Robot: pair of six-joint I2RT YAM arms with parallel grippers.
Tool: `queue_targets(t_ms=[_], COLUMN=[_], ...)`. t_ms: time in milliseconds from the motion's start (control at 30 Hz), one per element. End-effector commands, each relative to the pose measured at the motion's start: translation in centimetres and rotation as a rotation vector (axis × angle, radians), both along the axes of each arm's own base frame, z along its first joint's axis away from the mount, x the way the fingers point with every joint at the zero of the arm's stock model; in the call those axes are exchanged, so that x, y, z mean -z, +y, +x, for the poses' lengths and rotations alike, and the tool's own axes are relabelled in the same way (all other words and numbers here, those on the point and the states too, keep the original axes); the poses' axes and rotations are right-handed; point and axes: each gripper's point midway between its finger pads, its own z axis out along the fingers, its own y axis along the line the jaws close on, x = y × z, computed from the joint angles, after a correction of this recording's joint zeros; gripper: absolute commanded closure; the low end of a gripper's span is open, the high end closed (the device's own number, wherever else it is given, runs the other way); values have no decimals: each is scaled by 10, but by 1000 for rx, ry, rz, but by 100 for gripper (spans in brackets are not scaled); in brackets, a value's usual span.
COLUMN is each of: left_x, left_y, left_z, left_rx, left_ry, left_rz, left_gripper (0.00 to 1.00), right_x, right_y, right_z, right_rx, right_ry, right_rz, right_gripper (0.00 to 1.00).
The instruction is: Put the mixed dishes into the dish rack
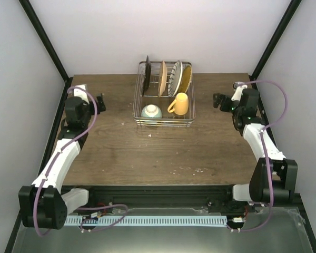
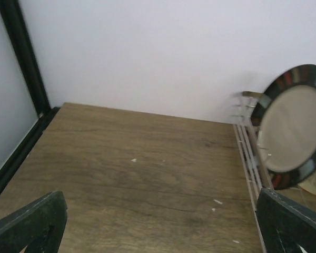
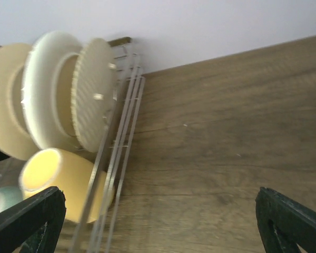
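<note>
The silver wire dish rack (image 1: 163, 124) stands at the back middle of the table. Upright in it are a dark-rimmed plate (image 1: 147, 75), a tan plate (image 1: 161, 78), a striped white plate (image 1: 175, 78) and a woven yellow plate (image 1: 186, 78). A yellow mug (image 1: 180, 104) and a mint-green bowl (image 1: 151, 111) sit in its front part. My left gripper (image 1: 101, 102) hangs open and empty left of the rack. My right gripper (image 1: 218, 101) hangs open and empty to the rack's right. The left wrist view shows the dark-rimmed plate (image 2: 295, 126). The mug (image 3: 58, 182) lies behind the rack wires (image 3: 121, 132) in the right wrist view.
The brown wooden table (image 1: 116, 153) has small white specks on it. Black frame posts (image 1: 45, 42) and white walls close in the back and sides. Both arm bases sit at the near edge.
</note>
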Motion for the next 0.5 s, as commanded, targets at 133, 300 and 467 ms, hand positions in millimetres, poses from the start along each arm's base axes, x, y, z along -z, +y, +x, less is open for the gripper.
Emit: queue_targets(t_ms=[133,300,467], left_x=[32,57,62], left_y=[14,17,15], left_z=[16,25,30], left_rx=[-23,-40,-35], left_ry=[75,128,149], left_rz=[-43,-59,-85], left_gripper=[0,0,0], right_x=[9,20,28], right_y=[-47,-57,-61], right_z=[9,6,11], right_rx=[220,253,269], right_ry=[-39,-78,-26], right_rz=[-86,-92,-72], right_gripper=[0,0,0])
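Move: Nothing is left to fetch, and both my hands are empty and open, one on each side of the loaded rack. The upturned bowl lies about 5 cm ahead of my left hand, 24 cm to its right and some 19 cm lower. From my right hand the bowl is about 32 cm left, 1 cm ahead and 15 cm down; the yellow mug stands 18 cm left of that hand, 4 cm ahead and 15 cm down. I keep withdrawing both empty hands, fingers wide open and touching nothing. My left hand sinks about 7 cm over bare table left of the rack, easing slightly forward and tipping down some 10 degrees. My right hand draws right, away from the mug and rack, and down, roughly 5 cm right and 4 cm down, swinging about 15 degrees clockwise. ##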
